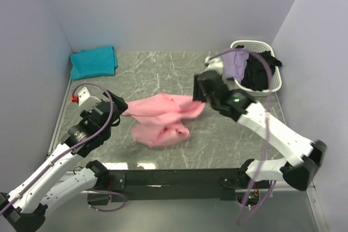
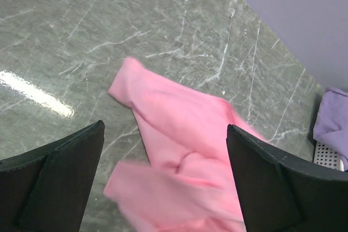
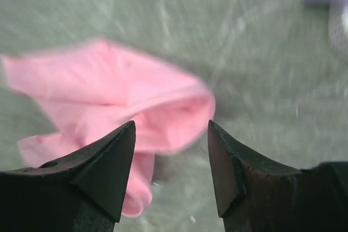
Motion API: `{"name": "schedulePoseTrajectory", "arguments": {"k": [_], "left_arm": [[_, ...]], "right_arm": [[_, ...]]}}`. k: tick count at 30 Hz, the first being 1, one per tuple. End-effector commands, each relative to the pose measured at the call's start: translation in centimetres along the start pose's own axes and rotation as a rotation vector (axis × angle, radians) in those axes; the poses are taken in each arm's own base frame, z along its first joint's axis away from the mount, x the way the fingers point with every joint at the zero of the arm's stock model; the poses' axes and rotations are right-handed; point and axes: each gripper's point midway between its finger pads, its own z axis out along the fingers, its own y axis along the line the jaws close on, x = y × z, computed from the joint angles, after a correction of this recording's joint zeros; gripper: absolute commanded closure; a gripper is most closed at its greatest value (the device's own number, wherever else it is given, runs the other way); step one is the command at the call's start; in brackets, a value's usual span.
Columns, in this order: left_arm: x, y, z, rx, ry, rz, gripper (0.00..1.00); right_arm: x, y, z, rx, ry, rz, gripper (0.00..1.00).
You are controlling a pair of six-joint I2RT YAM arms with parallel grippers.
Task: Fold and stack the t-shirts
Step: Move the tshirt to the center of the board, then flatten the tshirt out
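Note:
A light pink t-shirt [image 1: 162, 119] lies crumpled on the grey marble table; it also shows in the left wrist view [image 2: 185, 150] and, blurred, in the right wrist view [image 3: 125, 93]. My left gripper [image 1: 120, 107] is open at the shirt's left edge, its fingers [image 2: 60, 183] wide apart above the cloth. My right gripper [image 1: 200, 95] is open at the shirt's right end, its fingers [image 3: 109, 167] apart with nothing between them. A folded teal t-shirt [image 1: 93, 62] lies at the back left. Lavender [image 1: 236, 64] and black [image 1: 260, 71] shirts sit in a basket.
A white laundry basket [image 1: 274, 86] stands at the back right, next to the right arm. Grey walls close in the left, back and right sides. A small white camera with a red part [image 1: 81, 96] sits on the left arm.

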Motion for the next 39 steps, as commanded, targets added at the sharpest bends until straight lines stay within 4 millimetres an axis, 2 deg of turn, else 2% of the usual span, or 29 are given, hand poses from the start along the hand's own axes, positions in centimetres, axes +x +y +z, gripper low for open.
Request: {"name": "schedulePoseTrajectory", "arguments": {"k": [1, 2, 4, 8, 9, 10, 12, 13, 14, 16, 17, 19, 20, 22, 23, 27, 32, 39], "left_arm": [[-0.8, -0.9, 0.2, 0.009, -0.026, -0.006, 0.01], [-0.8, -1.0, 0.3, 0.009, -0.025, -0.002, 0.01], [-0.4, -1.1, 0.6, 0.003, -0.015, 0.015, 0.01], [0.8, -2.5, 1.1, 0.053, 0.029, 0.070, 0.01], [1.1, -3.9, 1.0, 0.113, 0.052, 0.065, 0.01], [2.1, -4.3, 1.3, 0.147, 0.081, 0.137, 0.01], [3.6, -6.6, 1.1, 0.260, 0.147, 0.169, 0.01], [4.8, -7.1, 1.6, 0.282, 0.179, 0.230, 0.01], [5.7, -7.7, 1.7, 0.313, 0.210, 0.259, 0.01], [8.2, -8.2, 2.6, 0.319, 0.299, 0.307, 0.01], [8.9, -8.3, 2.9, 0.317, 0.321, 0.320, 0.01], [10.2, -8.8, 4.0, 0.307, 0.354, 0.352, 0.01], [10.6, -9.0, 4.3, 0.306, 0.361, 0.358, 0.01], [11.2, -9.7, 5.0, 0.306, 0.378, 0.369, 0.00], [11.3, -10.2, 5.4, 0.313, 0.372, 0.365, 0.00], [12.1, -11.4, 7.0, 0.309, 0.392, 0.383, 0.01], [13.6, -12.6, 9.4, 0.298, 0.433, 0.437, 0.01], [15.6, -13.2, 12.3, 0.312, 0.485, 0.462, 0.00]], "right_arm": [[6.9, -3.6, 1.2, 0.159, 0.137, 0.004, 0.37], [7.4, -4.1, 1.1, 0.172, 0.136, 0.014, 0.37], [6.9, -4.5, 0.4, 0.178, 0.115, 0.038, 0.37], [6.3, -2.8, 0.0, 0.089, 0.124, 0.053, 0.36], [7.0, -1.9, 0.0, 0.045, 0.162, 0.059, 0.36], [7.1, -1.0, 0.2, 0.007, 0.167, 0.069, 0.36], [8.6, 0.1, 0.4, -0.053, 0.202, 0.094, 0.35], [9.0, 1.4, 0.5, -0.122, 0.212, 0.122, 0.35], [10.7, 1.6, 0.7, -0.140, 0.246, 0.140, 0.35], [11.4, 2.6, 0.4, -0.211, 0.256, 0.184, 0.35], [13.1, 2.4, 0.5, -0.211, 0.288, 0.202, 0.35], [13.7, 3.2, 0.0, -0.266, 0.288, 0.233, 0.35], [15.5, 3.4, -0.2, -0.281, 0.329, 0.247, 0.35], [16.3, 4.1, -0.4, -0.320, 0.336, 0.266, 0.35], [17.4, 4.1, -0.4, -0.319, 0.359, 0.276, 0.35], [19.8, 5.2, -0.7, -0.327, 0.410, 0.247, 0.36], [21.2, 6.5, -0.3, -0.330, 0.439, 0.207, 0.35], [22.6, 6.0, 1.9, -0.234, 0.454, 0.152, 0.35]]}}
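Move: The pink t-shirt lies loose, some 25 cm below the right hand; its near right corner is about 8 cm back and 6 cm left of that hand, its middle roughly 12 cm left and level. From the left hand the shirt's far edge is about 10 cm ahead, 14 cm right and 21 cm down. The purple garment on the basket's edge lies some 22 cm ahead and 18 cm right of the right hand. Heading for the shirt's near right corner, the open right hand sinks some 20 cm and draws back about 12 with a lesser shift left, its fingers tipping roughly 30 degrees down. The left hand, also open, swings about 16 cm right, then also forward over the shirt's far part, sinking about 10 and turning clockwise. No touch can be made out. ##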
